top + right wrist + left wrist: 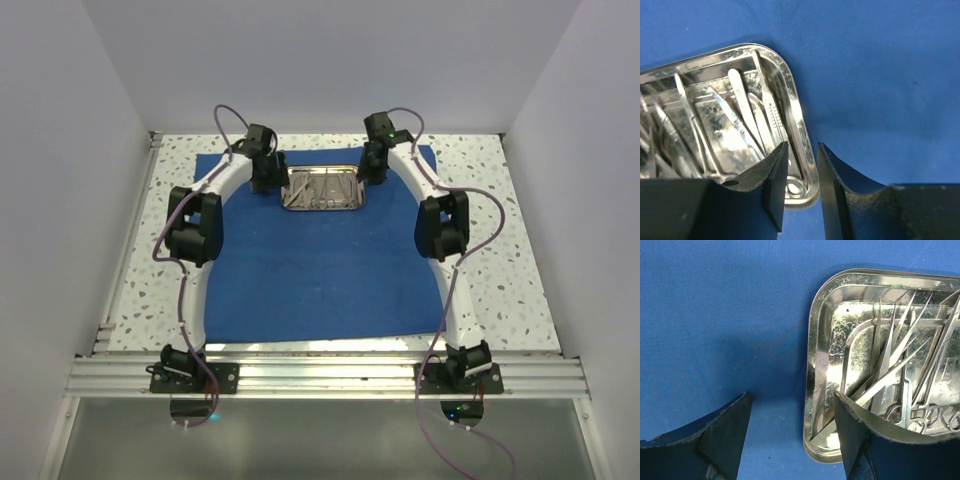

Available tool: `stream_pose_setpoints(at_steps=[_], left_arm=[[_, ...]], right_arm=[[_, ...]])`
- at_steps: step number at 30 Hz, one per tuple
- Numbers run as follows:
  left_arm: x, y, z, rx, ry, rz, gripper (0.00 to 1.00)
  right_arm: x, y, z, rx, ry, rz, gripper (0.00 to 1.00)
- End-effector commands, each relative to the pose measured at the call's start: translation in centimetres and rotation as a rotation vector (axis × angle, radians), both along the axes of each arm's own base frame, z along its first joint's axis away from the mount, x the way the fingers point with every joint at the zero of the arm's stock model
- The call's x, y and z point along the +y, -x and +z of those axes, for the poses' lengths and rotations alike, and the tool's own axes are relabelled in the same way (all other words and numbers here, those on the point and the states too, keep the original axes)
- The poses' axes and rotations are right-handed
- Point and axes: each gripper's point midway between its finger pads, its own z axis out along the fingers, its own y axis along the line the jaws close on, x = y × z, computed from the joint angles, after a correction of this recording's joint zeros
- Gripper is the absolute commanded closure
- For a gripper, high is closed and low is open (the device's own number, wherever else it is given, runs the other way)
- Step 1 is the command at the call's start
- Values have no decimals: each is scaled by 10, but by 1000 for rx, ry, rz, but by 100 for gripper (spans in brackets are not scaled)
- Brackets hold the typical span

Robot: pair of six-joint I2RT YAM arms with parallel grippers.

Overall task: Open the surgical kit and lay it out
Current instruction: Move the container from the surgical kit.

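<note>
The royal-blue cloth wrap (pixel 320 285) lies spread flat on the table. At its far middle sits the small steel tray (pixel 325 208) holding slim silver instruments (pixel 890 355), among them tweezers (pixel 742 107) and ring-handled tools. My left gripper (pixel 270 182) is at the tray's left end. In the left wrist view this gripper (pixel 791 395) is open wide, one finger over the cloth (pixel 715 315) and the other inside the tray's rim (pixel 812 340). My right gripper (pixel 372 170) is at the right end. There the gripper (pixel 803 144) straddles the rim (pixel 796 117) closely, a narrow gap still showing.
Speckled tabletop (pixel 500 260) shows around the cloth. White walls enclose the left, right and back sides. An aluminium rail (pixel 320 375) with both arm bases runs along the near edge. Purple cables loop beside each arm.
</note>
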Motion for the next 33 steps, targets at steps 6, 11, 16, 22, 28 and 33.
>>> stream_pose_setpoints(at_steps=[6, 11, 16, 22, 28, 33], left_arm=[[2, 0, 17, -23, -11, -19, 30], [3, 5, 22, -24, -13, -23, 30], [6, 11, 31, -30, -19, -25, 29], [11, 21, 49, -58, -29, -22, 26], [16, 35, 47, -48, -36, -15, 27], [18, 44, 44, -37, -36, -8, 27]], right_arm=[[-5, 8, -22, 52, 108, 28, 69], [-13, 11, -27, 62, 155, 30, 89], [-28, 10, -27, 65, 251, 40, 100], [-75, -3, 0, 20, 353, -20, 100], [-124, -16, 34, -37, 365, -107, 100], [-163, -14, 47, -33, 363, -162, 100]])
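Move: Just below the right fingers runs the container's right rim; its middle lies about 11 cm to their left, 1 cm ahead and 4 cm down. A scalpel handle lies along that rim, some 2 cm left and 2 cm ahead, and white tweezers about 17 cm left, level with the hand. From the left hand, low at the other end, the container's middle is roughly 12 cm right and 2 cm ahead, the tweezers 5 cm right and 1 cm ahead. Sinking about 2.5 cm astride the container's right rim, the right hand closes its half-open fingers until shut on that wall, then drags it about 10 cm to the right, picking up speed and rolling some 15 degrees, its left side dipping. The left hand, fingers staying wide, backs off from the left rim about 5 cm, rising 2 cm and easing left. ##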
